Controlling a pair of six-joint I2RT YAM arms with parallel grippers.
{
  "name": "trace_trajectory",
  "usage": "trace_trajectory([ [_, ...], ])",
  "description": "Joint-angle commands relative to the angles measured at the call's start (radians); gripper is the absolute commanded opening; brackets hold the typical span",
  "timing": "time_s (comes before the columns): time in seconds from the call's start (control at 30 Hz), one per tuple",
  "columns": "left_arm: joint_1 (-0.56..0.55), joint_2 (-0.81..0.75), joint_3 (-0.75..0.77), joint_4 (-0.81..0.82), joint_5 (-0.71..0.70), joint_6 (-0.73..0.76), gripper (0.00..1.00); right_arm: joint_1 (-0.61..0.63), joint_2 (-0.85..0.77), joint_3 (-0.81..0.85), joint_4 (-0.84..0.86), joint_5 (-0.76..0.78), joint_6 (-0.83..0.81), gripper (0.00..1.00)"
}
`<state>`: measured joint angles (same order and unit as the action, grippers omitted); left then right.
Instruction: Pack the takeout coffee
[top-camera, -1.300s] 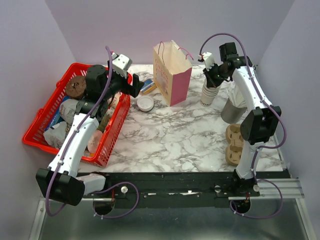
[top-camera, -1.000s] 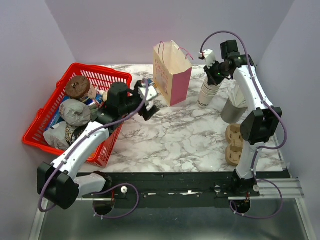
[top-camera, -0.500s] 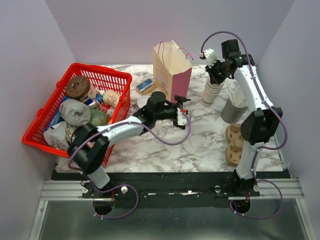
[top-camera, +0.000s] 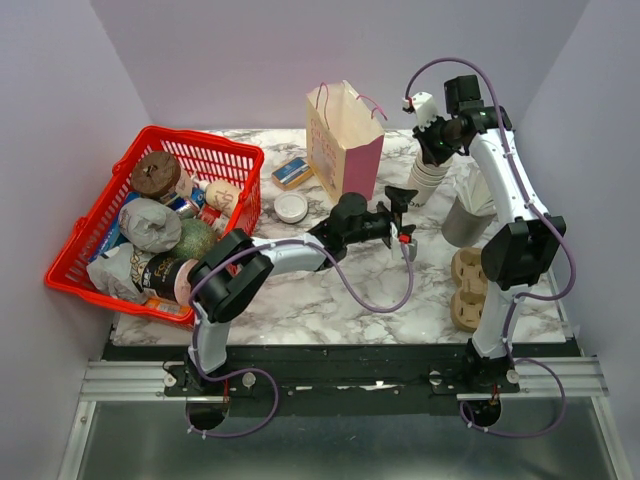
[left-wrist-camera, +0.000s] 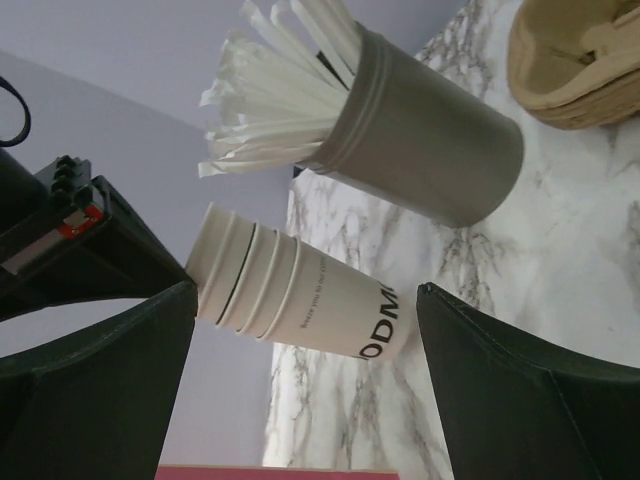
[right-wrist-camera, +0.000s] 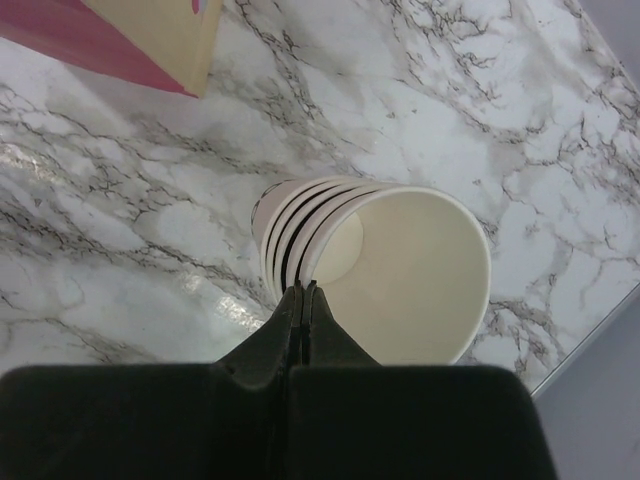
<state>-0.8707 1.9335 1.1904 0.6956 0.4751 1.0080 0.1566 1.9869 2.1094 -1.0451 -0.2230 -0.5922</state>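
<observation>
A cup with a dark brown band, which may be the takeout coffee, lies on its side in the near corner of the red basket. A round white lid sits on the table beside the basket. My left gripper is open, stretched across the table, with a tilted stack of cream cups just beyond its fingers. My right gripper is shut, pinching the rim of the top cup of that stack from above.
A pink paper bag stands open at the back. A grey cup of white sticks is right of the stack, with cardboard cup carriers nearer. A blue box lies by the bag.
My left arm swung down from above the basket's right edge and across the table to the right, ending open near the cup stack. My right gripper kept its pinch and the stack shifted slightly.
</observation>
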Motion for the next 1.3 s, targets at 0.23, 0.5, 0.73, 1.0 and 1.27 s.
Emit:
trace_trajectory([
  [0.23, -0.014, 0.133, 0.175, 0.030, -0.220, 0.089, 0.99, 0.011, -0.022, 0.001, -0.006, 0.027, 0.097, 0.01],
  [0.5, -0.030, 0.219, 0.281, -0.044, -0.286, 0.112, 0.99, 0.037, -0.031, -0.009, -0.007, 0.053, 0.124, 0.01],
  [0.73, -0.040, 0.280, 0.371, -0.116, -0.391, 0.112, 0.99, 0.052, -0.051, -0.025, -0.004, 0.091, 0.131, 0.01],
  [1.0, -0.053, 0.311, 0.396, -0.143, -0.418, 0.107, 0.99, 0.069, -0.068, -0.042, -0.003, 0.106, 0.134, 0.01],
  [1.27, -0.053, 0.343, 0.420, -0.150, -0.441, 0.115, 0.99, 0.078, -0.079, -0.048, -0.001, 0.120, 0.129, 0.01],
])
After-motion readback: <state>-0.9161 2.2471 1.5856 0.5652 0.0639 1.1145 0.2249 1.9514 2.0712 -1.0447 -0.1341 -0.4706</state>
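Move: The cup stack stands about 11 cm ahead of the left hand and 6 cm to its right, its middle some 6 cm lower. The straw holder is roughly 8 cm nearer the base than the stack and 10 cm to the stack's right; the paper bag is some 4 cm farther out than the stack and 18 cm to its left. For the right hand, already pinching the top cup's rim, the stack's middle lies almost straight below, about 8 cm down. Bring the wide-open left gripper about 9 cm forward and a little right to the side of the cup stack, below the right gripper, turning it some 20 degrees counter-clockwise and sinking about 3 cm in the second half. Keep the right fingers pinched on the top cup's rim while easing that hand roughly 2 cm left and slightly back. ##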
